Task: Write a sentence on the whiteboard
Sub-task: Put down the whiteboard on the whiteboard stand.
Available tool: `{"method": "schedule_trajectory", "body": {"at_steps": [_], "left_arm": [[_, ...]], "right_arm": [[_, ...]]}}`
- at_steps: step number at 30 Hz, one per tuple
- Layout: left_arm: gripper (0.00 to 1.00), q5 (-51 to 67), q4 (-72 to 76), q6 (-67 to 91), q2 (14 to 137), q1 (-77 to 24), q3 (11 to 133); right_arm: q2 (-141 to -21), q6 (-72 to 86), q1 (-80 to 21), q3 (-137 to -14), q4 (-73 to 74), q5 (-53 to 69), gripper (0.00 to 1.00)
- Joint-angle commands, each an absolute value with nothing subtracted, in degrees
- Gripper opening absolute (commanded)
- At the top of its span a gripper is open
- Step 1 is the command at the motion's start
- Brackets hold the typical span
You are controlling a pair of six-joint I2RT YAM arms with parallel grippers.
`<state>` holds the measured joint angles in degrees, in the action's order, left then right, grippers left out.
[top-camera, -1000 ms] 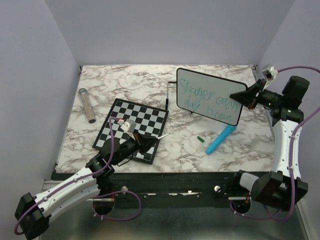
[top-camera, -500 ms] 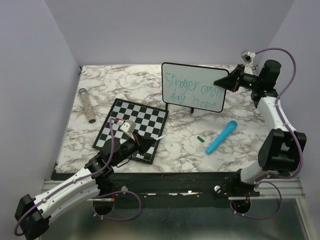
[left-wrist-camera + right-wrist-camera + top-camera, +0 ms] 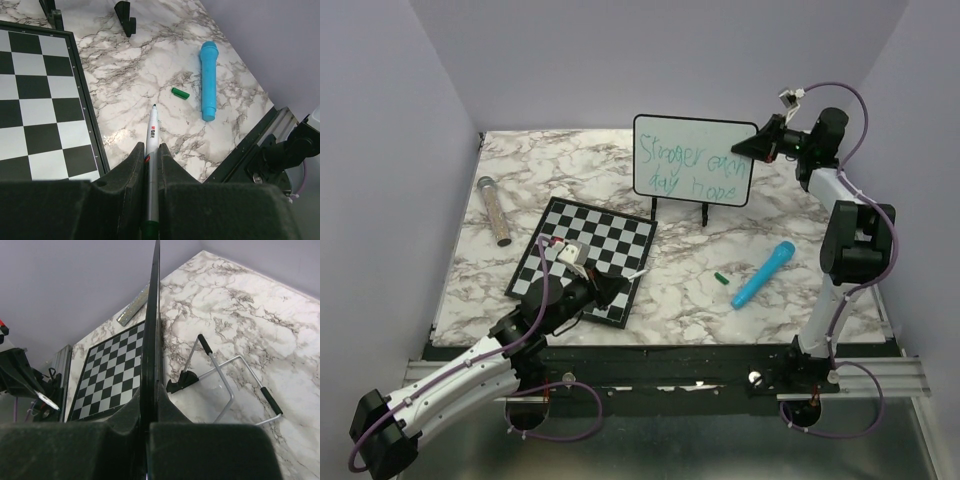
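The whiteboard (image 3: 692, 160) stands upright at the back of the table, facing the camera. The sentence (image 3: 690, 172) is on it in two teal lines. My right gripper (image 3: 757, 146) is shut on the board's right edge. In the right wrist view the whiteboard (image 3: 151, 315) shows edge-on, pinched by that gripper (image 3: 150, 407). A wire stand (image 3: 704, 214) sits just under the board; I cannot tell whether they touch. My left gripper (image 3: 611, 289) is held well above the chessboard's near corner, shut on a white marker (image 3: 152, 131) with its tip pointing forward.
A checkered chessboard (image 3: 582, 255) lies left of centre. A blue cylinder (image 3: 763, 274) and a small green cap (image 3: 721, 277) lie on the marble at front right. A glittery tube (image 3: 494, 210) lies at far left. The wire stand (image 3: 227, 385) has black-tipped legs.
My right arm has carried the whiteboard left and toward the back, turning it upright over the wire stand. The left arm and marker have not moved.
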<state>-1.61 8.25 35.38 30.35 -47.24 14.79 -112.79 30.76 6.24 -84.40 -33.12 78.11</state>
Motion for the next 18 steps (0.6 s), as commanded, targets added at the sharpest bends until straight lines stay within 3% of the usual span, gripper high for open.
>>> {"method": "schedule_trajectory", "body": {"at_steps": [1,11,18], "left_arm": [[0.00,-3.3,7.0,35.2,30.9,-46.9,16.4],[0.00,-2.6,7.3,34.8,32.4,-46.5,16.8],[0.00,-2.3,7.0,34.5,33.0,-45.9,17.3]], "right_arm": [[-116.5,36.4,6.0,-88.6,-40.0,80.8,0.01],[-125.1,23.4,5.9,-98.2,-21.9,78.0,0.01],[-128.6,22.1,5.9,-99.3,-19.9,79.5,0.01]]}}
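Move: Ahead, left and below the right hand, which holds the whiteboard by its right edge, is the whiteboard stand: its middle about 7 cm farther out, 16 cm left and 16 cm down. The green cap lies on the table some 17 cm back and 7 cm left, the blue microphone about 16 cm back and 4 cm right, both roughly 22 cm down. From the left hand the stand is about 37 cm ahead, 16 cm right and 8 cm lower. Lowering the whiteboard by about 6 cm while carrying it some 5 cm forward, the right hand brings it down towards the stand's two supports, slowing its forward travel at the end. Its fingers keep pinching the right edge, and the wrist turns only slightly, about 5 degrees. ##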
